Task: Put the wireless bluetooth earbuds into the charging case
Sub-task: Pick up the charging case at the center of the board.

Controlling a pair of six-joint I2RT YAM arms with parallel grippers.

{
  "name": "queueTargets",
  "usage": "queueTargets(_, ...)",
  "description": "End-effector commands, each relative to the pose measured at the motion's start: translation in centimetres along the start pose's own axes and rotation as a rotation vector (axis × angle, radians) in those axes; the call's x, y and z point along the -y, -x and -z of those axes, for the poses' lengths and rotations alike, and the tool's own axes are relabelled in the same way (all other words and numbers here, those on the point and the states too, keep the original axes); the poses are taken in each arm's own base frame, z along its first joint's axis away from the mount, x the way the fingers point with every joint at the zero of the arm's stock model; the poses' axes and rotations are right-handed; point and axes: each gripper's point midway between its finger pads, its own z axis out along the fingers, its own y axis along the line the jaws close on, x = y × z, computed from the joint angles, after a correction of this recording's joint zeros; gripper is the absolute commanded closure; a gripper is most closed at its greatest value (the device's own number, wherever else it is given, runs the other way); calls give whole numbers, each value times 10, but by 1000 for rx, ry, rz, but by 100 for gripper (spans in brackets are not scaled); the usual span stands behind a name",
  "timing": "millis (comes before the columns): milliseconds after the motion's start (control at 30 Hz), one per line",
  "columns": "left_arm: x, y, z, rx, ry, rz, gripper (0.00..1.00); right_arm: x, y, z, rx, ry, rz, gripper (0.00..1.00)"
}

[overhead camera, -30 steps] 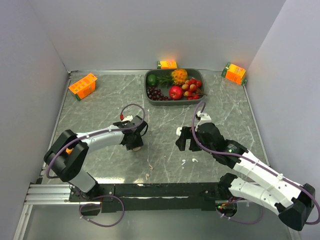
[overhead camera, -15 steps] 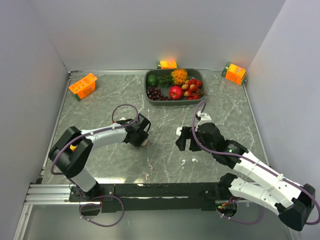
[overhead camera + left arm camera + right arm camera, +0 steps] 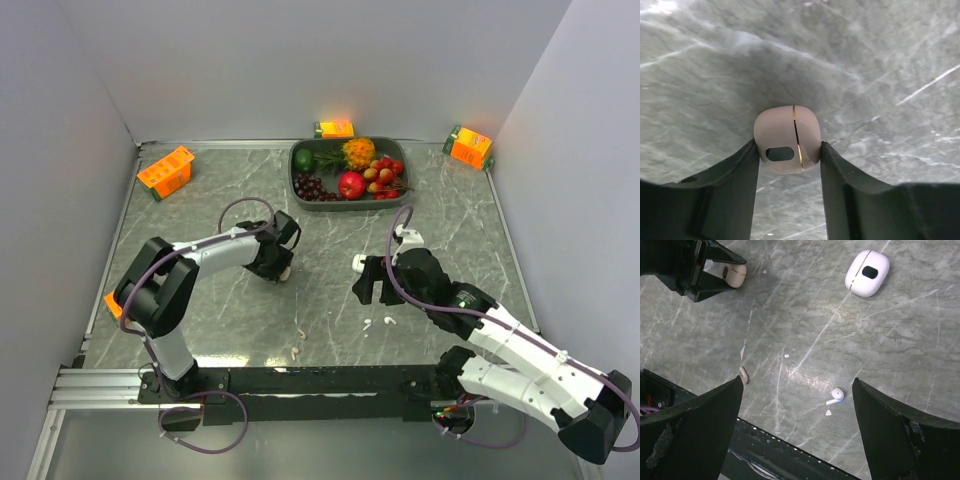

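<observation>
The charging case (image 3: 787, 140), cream-beige with a thin seam and a dark oval slot, sits pinched between the fingertips of my left gripper (image 3: 789, 152). From above, that gripper (image 3: 281, 264) is left of the table's middle, with the charging case (image 3: 286, 272) at its tip. It also shows in the right wrist view at the top left (image 3: 735, 274). Two white earbuds (image 3: 369, 323) (image 3: 389, 320) lie on the marble in front of my right gripper (image 3: 368, 288). The right gripper (image 3: 797, 385) hangs open above one earbud (image 3: 836, 395), not touching it.
A second, white case (image 3: 867, 272) lies beyond the earbud. Small beige pieces (image 3: 300, 333) (image 3: 743, 375) lie near the black front rail (image 3: 320, 380). A grey fruit tray (image 3: 300, 193) stands at the back. Orange cartons (image 3: 166, 170) (image 3: 468, 147) (image 3: 335, 128) line the back.
My left gripper has carried the cream case a little toward the back and right, and its arm has swung round. The right arm has stayed still.
</observation>
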Motion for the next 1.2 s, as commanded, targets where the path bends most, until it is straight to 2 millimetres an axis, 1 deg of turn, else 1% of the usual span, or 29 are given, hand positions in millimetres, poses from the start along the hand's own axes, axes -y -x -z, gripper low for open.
queueTargets(0,-30,12,-2,55,105,-84,44,-1,2,3,24,13,-4,2)
queueTargets(33,-30,13,0,60,104,-91,35,-1,2,2,24,12,-7,2)
queueTargets(133,-34,16,2,67,114,-100,22,-3,4,3,30,17,-12,2)
queueTargets(167,-35,16,4,69,118,-105,21,-3,4,3,30,22,-16,2)
queueTargets(200,-37,17,4,69,121,-107,15,-4,5,3,33,26,-18,2)
queueTargets(300,-35,22,15,81,110,-119,9,-5,6,6,38,33,-21,2)
queueTargets(333,-32,23,26,86,86,-130,8,-5,5,6,39,34,-23,2)
queueTargets(367,-27,30,34,124,63,-192,8,-4,5,7,39,30,-22,2)
queueTargets(400,-17,35,51,147,21,-233,8,-3,4,7,39,28,-19,2)
queueTargets(433,-11,33,60,166,-10,-303,7,-2,6,9,47,27,-20,2)
queueTargets(467,-9,37,65,199,-29,-451,7,-1,4,9,46,23,-14,2)
queueTargets(500,1,34,71,206,-89,-525,5,0,4,10,49,22,-11,2)
queueTargets(533,-1,25,72,210,-103,-626,4,2,6,11,60,17,-8,2)
queueTargets(567,-8,26,69,228,-82,-741,2,3,5,11,61,13,-4,2)
queueTargets(600,-19,19,62,228,-63,-812,1,4,6,11,66,8,-4,2)
queueTargets(633,-22,15,58,227,-64,-860,3,5,7,10,67,1,-3,2)
queueTargets(667,-27,9,55,220,-74,-951,4,5,7,11,66,0,-2,2)
queueTargets(700,-44,-4,46,174,-73,-1020,4,5,8,11,66,-2,-2,2)
queueTargets(733,-40,-11,44,168,-121,-1036,4,6,6,10,59,-7,0,2)
queueTargets(767,-45,-15,41,154,-135,-1060,4,6,7,10,60,-8,-2,2)
queueTargets(800,-57,-18,37,132,-141,-1064,4,6,6,10,59,-8,-1,2)
queueTargets(900,-60,-14,38,153,-164,-1002,4,7,6,10,55,-13,-1,2)
queueTargets(1033,-54,-3,42,200,-202,-934,4,5,5,7,48,-8,5,2)
queueTargets(1100,-49,-1,40,201,-215,-924,4,3,4,6,36,-5,5,2)
queueTargets(1167,-44,-4,39,181,-227,-934,4,2,4,5,32,-4,4,2)
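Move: The pink charging case is still pinched between the left fingertips, just at the table. From that hand the white case stands about 16 cm to the right and 2 cm farther out; the pink earbuds lie some 16 cm back and 3 cm right, about 1 cm lower. From the right hand, the pink case lies roughly 18 cm left, 5 cm ahead and 13 cm below. Left fingers open, releasing the pink case; the hand hops 5 cm up, then down and back 7 cm, turning clockwise. ##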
